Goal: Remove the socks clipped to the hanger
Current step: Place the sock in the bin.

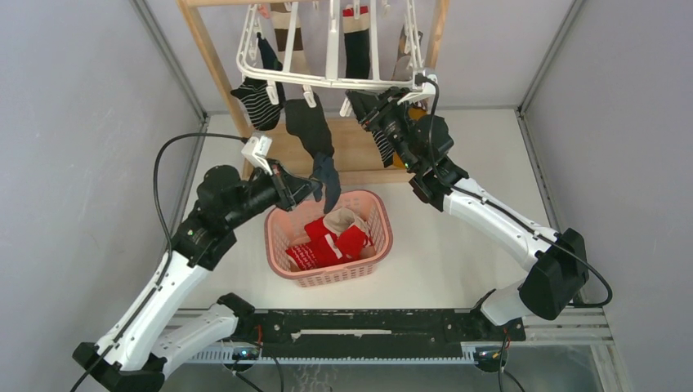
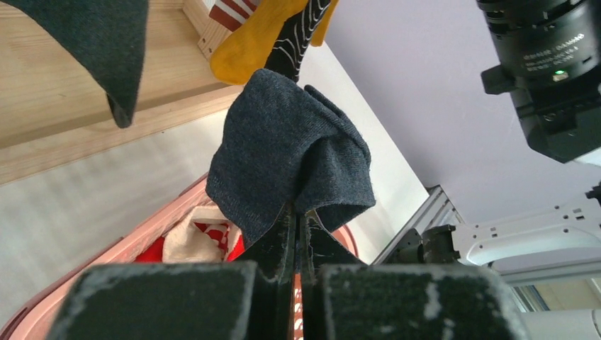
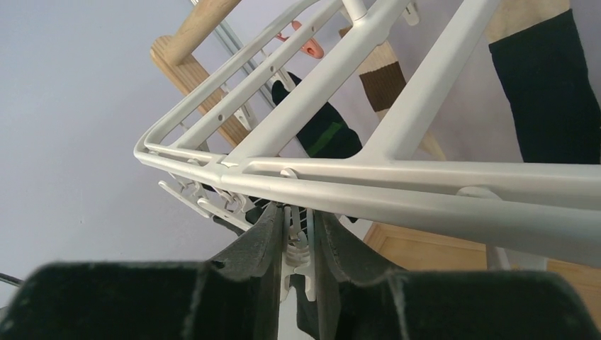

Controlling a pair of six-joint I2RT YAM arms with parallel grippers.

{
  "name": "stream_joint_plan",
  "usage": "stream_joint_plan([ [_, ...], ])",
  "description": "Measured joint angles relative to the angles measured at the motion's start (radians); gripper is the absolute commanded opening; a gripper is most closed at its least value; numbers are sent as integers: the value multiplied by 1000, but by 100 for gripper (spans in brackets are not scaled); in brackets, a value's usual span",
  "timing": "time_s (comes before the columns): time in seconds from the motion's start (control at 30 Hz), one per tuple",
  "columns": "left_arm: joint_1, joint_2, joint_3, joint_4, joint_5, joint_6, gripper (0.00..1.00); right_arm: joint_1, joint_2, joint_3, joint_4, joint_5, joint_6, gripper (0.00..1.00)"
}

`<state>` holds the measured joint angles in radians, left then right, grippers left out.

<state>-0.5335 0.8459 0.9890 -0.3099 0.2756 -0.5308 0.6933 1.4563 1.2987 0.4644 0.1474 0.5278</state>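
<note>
The white hanger (image 1: 327,80) hangs from a wooden stand at the back, with several socks clipped to it: a striped one (image 1: 260,102), a black one (image 1: 306,122) and others behind. My left gripper (image 1: 315,189) is shut on a dark grey sock (image 1: 328,175), bunched above its tips (image 2: 290,149) over the pink basket's far rim. My right gripper (image 1: 369,110) is up at the hanger's front rail (image 3: 397,188). Its fingers press a white clip (image 3: 298,244) between them, and a striped sock (image 1: 382,145) dangles below.
The pink basket (image 1: 278,245) on the table holds red and cream socks (image 1: 331,243). The wooden stand's post (image 1: 216,73) and base board (image 1: 359,151) stand behind it. Grey walls close in left and right. A yellow sock (image 2: 248,46) hangs behind the right gripper.
</note>
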Motion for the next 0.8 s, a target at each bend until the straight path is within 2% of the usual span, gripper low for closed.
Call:
stream_joint_plan([
  [0.1, 0, -29, -12, 0, 11, -14, 0, 0, 0, 0, -5, 0, 0, 30],
  [0.3, 0, -82, -79, -4, 26, -38, 0, 0, 0, 0, -8, -3, 6, 45],
  [0.6, 0, -112, -139, -31, 24, -54, 2, 0, -4, -18, -12, -8, 11, 59],
  [0.8, 0, -118, -156, -55, 9, -58, 5, 0, -19, -65, -20, -10, 13, 62],
])
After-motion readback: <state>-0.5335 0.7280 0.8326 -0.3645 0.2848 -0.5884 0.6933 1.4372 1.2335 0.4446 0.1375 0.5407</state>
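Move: The left hand already holds the navy sock; the pink basket's middle lies about 3 cm back of this hand, 2 cm to its right and 25 cm below, with red and beige socks inside, about 2 cm back, 3 cm right and 27 cm down. The grey sock hangs some 16 cm ahead, 2 cm left, at about hand height. The right hand pinches the emptied clip right at its fingertips; from it the grey sock hangs 1 cm ahead, 10 cm left and 10 cm below, and the basket lies 18 cm back, 7 cm left and 36 cm below. The left hand keeps its pinch on the navy sock and first draws back off the hanger side almost level, then sinks towards the basket while still easing back, about 5 cm down and 2.5 cm back in all, its fingers tipping slightly downward. Meanwhile the right hand stays under the hanger and spreads its fingers to let go of the empty clip, then drops straight down about 3 cm, still close by the clip. ##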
